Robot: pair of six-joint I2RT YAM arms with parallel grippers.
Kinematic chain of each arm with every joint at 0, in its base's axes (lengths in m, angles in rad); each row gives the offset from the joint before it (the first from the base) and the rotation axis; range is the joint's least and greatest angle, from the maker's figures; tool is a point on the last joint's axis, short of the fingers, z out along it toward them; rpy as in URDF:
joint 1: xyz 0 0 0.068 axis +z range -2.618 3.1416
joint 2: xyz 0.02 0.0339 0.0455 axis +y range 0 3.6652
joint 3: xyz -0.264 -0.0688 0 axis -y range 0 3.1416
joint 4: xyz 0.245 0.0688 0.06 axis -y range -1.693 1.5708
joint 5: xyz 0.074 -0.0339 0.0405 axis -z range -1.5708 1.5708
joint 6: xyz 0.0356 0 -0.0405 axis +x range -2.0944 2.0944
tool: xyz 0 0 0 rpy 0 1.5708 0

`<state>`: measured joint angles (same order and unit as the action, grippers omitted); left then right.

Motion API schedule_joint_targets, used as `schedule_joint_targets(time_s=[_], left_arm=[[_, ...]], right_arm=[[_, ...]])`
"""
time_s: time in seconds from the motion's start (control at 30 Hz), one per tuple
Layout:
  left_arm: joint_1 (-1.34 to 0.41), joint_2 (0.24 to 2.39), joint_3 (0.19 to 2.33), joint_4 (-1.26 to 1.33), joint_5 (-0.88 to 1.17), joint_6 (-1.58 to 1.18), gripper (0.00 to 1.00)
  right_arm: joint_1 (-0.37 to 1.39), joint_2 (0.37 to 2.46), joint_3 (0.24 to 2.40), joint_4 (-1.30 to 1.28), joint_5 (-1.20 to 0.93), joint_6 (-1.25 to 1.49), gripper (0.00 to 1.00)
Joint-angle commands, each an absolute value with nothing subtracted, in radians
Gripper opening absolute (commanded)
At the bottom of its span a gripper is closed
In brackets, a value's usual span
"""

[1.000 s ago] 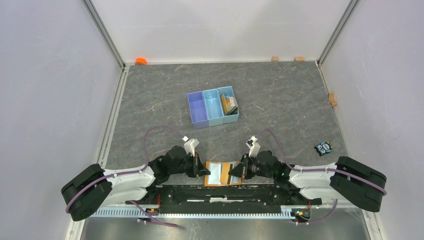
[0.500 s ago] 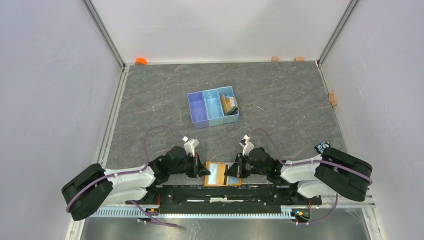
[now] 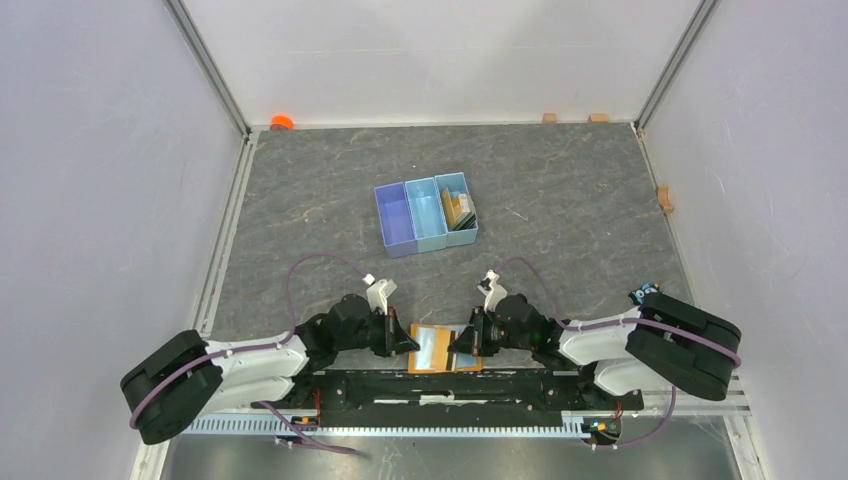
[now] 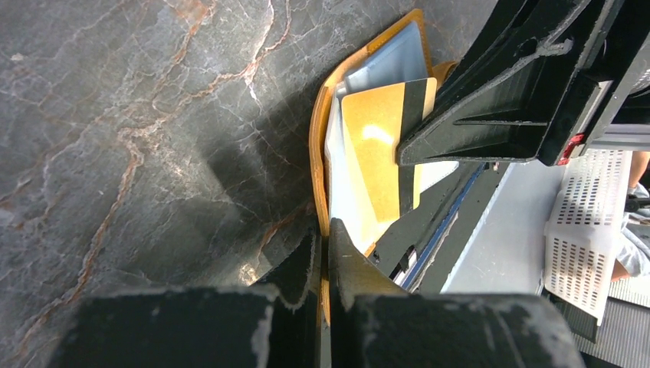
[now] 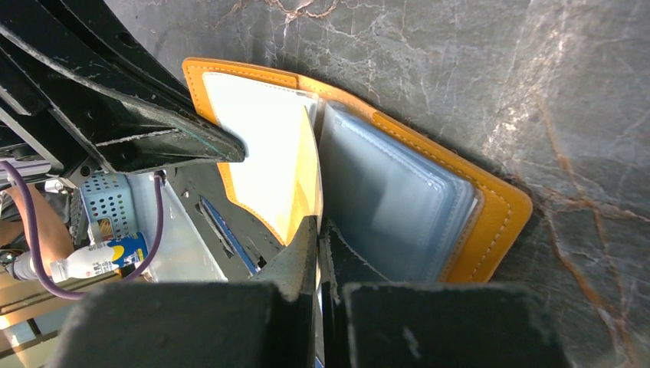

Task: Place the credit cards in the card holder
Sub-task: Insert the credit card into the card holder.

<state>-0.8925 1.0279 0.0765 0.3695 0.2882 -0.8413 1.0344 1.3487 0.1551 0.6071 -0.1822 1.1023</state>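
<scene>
The orange-tan card holder (image 3: 436, 349) lies open at the table's near edge, between both arms. My left gripper (image 4: 325, 239) is shut on the orange left edge of the card holder (image 4: 316, 153). My right gripper (image 5: 318, 227) is shut on a gold-yellow credit card (image 4: 377, 153) with a black stripe, which lies over the holder's inner light-blue sleeves (image 5: 398, 203). In the top view the left gripper (image 3: 408, 341) and right gripper (image 3: 460, 341) face each other across the holder. More credit cards (image 3: 460, 208) stand in the right compartment of the blue tray (image 3: 410, 215).
A small black-and-blue gadget (image 3: 646, 292) peeks out behind the right arm. An orange piece (image 3: 282, 122) sits in the back left corner, and small wooden blocks (image 3: 549, 117) line the back and right walls. The black base rail (image 3: 440, 385) runs just below the holder.
The right arm has swung its elbow in and carried the gold-yellow card leftward over the open holder, mostly in the first half second. The left gripper has kept its hold and barely shifted.
</scene>
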Motion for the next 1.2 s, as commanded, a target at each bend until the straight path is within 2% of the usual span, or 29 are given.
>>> schedule_joint_targets(time_s=[0.0,0.77,0.93,1.17], left_arm=[[-0.894,0.988,0.058,0.397,0.268,-0.867,0.02],[-0.894,1.001,0.061,0.403,0.319,-0.814,0.02],[-0.893,1.018,0.063,0.401,0.315,-0.827,0.03],[-0.893,1.022,0.054,0.388,0.282,-0.856,0.03]], right_arm=[[1.043,1.347,0.114,0.385,-0.15,1.08,0.0],[1.043,1.52,0.205,0.429,-0.227,1.057,0.0],[1.043,1.542,0.236,0.421,-0.231,1.028,0.17],[1.044,1.438,0.307,0.209,-0.124,0.944,0.35]])
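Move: The left page of the card holder, where the credit card is going, lies roughly 5 cm to the right gripper's left, level with it fore-and-aft and about 1 cm below. The card already pinched in the right fingers has its middle some 3 cm to their left; the holder's right page is about 2 cm to their right. From the left gripper, which grips the holder's outer left edge, the left page lies about 3 cm to the right. Keep the left gripper shut on the holder's left edge, and slide the right gripper about 2.5 cm to the left, low over the open holder, pushing the pinched card into the left page. Turn the hand slightly counter-clockwise. Near the end of the push open the right fingers about a third and let go of the card's right edge. ##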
